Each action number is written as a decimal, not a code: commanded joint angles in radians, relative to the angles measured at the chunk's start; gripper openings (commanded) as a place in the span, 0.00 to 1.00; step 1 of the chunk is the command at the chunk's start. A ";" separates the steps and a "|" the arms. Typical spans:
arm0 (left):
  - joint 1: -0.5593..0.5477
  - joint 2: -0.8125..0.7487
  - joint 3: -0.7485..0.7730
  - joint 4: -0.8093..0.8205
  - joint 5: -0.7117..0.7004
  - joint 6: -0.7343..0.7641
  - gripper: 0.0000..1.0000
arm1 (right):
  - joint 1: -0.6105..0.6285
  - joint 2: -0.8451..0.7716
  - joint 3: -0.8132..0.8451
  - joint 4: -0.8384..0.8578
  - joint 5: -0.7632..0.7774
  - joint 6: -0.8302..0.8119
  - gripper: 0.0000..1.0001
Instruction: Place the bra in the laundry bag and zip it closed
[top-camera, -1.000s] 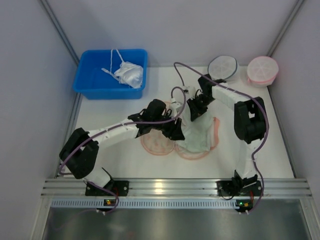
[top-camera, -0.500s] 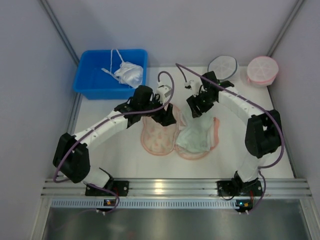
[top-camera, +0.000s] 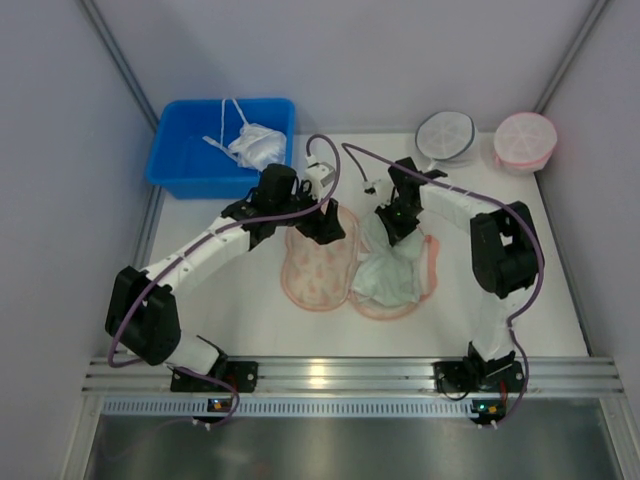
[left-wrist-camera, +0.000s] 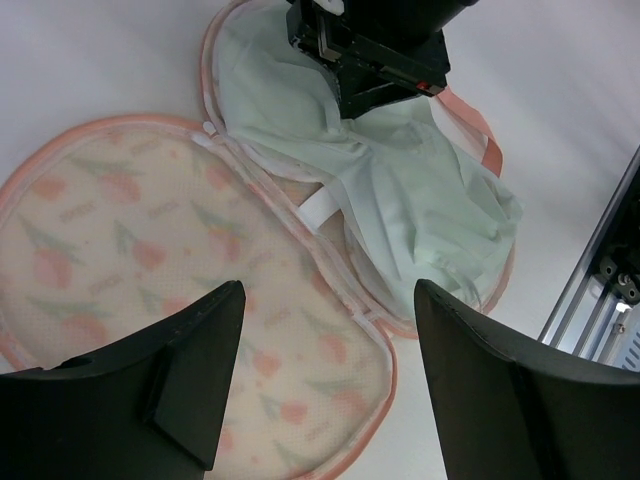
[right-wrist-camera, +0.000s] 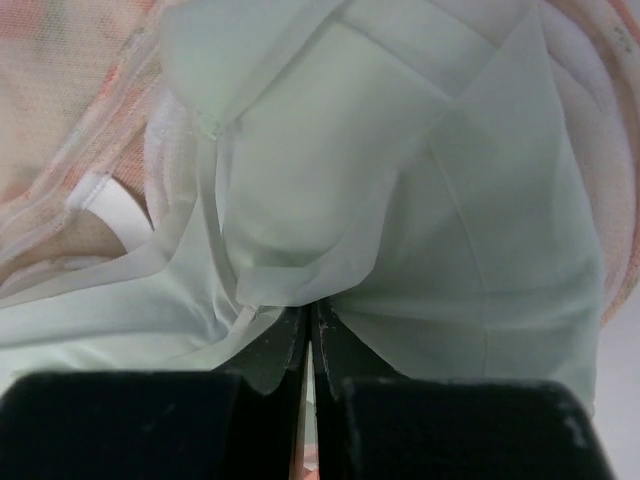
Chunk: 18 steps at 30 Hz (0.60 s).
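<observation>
The laundry bag (top-camera: 318, 268) lies opened flat in a figure-eight, its floral left half (left-wrist-camera: 150, 230) bare. The pale greenish bra (top-camera: 392, 278) is bunched on the right half, spilling a little over the pink rim (top-camera: 432, 262). My left gripper (top-camera: 326, 226) hovers open over the far end of the left half; in the left wrist view its jaws (left-wrist-camera: 328, 300) stand wide with only the floral lining between them. My right gripper (top-camera: 398, 224) is down at the bra's far edge, its jaws (right-wrist-camera: 310, 305) shut with a fold of the bra (right-wrist-camera: 400, 170) pinched at the tips.
A blue bin (top-camera: 180, 160) at the back left holds a white string-strap bra (top-camera: 258, 148). A round white mesh pouch (top-camera: 445, 135) and a round pink pouch (top-camera: 525, 140) stand at the back right. Grey walls close both sides; the metal rail (top-camera: 330, 375) runs along the near edge.
My left gripper drew back from the bag's middle toward its far end and opened wider. My right gripper shifted slightly left, opened, then shut on the bra's far edge.
</observation>
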 joint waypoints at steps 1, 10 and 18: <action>0.010 -0.027 0.004 0.015 0.019 -0.005 0.74 | 0.041 -0.065 0.053 0.007 -0.038 0.035 0.00; 0.019 -0.038 -0.014 0.020 0.019 -0.018 0.74 | 0.103 -0.062 0.031 -0.022 -0.079 0.089 0.00; 0.036 -0.115 -0.088 0.026 0.203 0.133 0.72 | 0.104 -0.086 0.039 -0.016 -0.087 0.082 0.02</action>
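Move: The right hand is already shut on the upper part of the pale green bra, whose middle lies about 6 cm back and 1 cm to its left, just below. The printed bag flap is centred some 18 cm to its left and 4 cm back; the peach side strip lies about 9 cm to its right and 6 cm back. From the open left hand, the bra is roughly 13 cm to the right, 3 cm back and 14 cm down. Leftward and somewhat back goes the right hand, about 5 cm in all, rising a little under 2 cm and then easing to a stop. Its shut fingertips keep their pinch on the bra fabric and drag it along, with the opened laundry bag beneath, towards the left hand's side. ##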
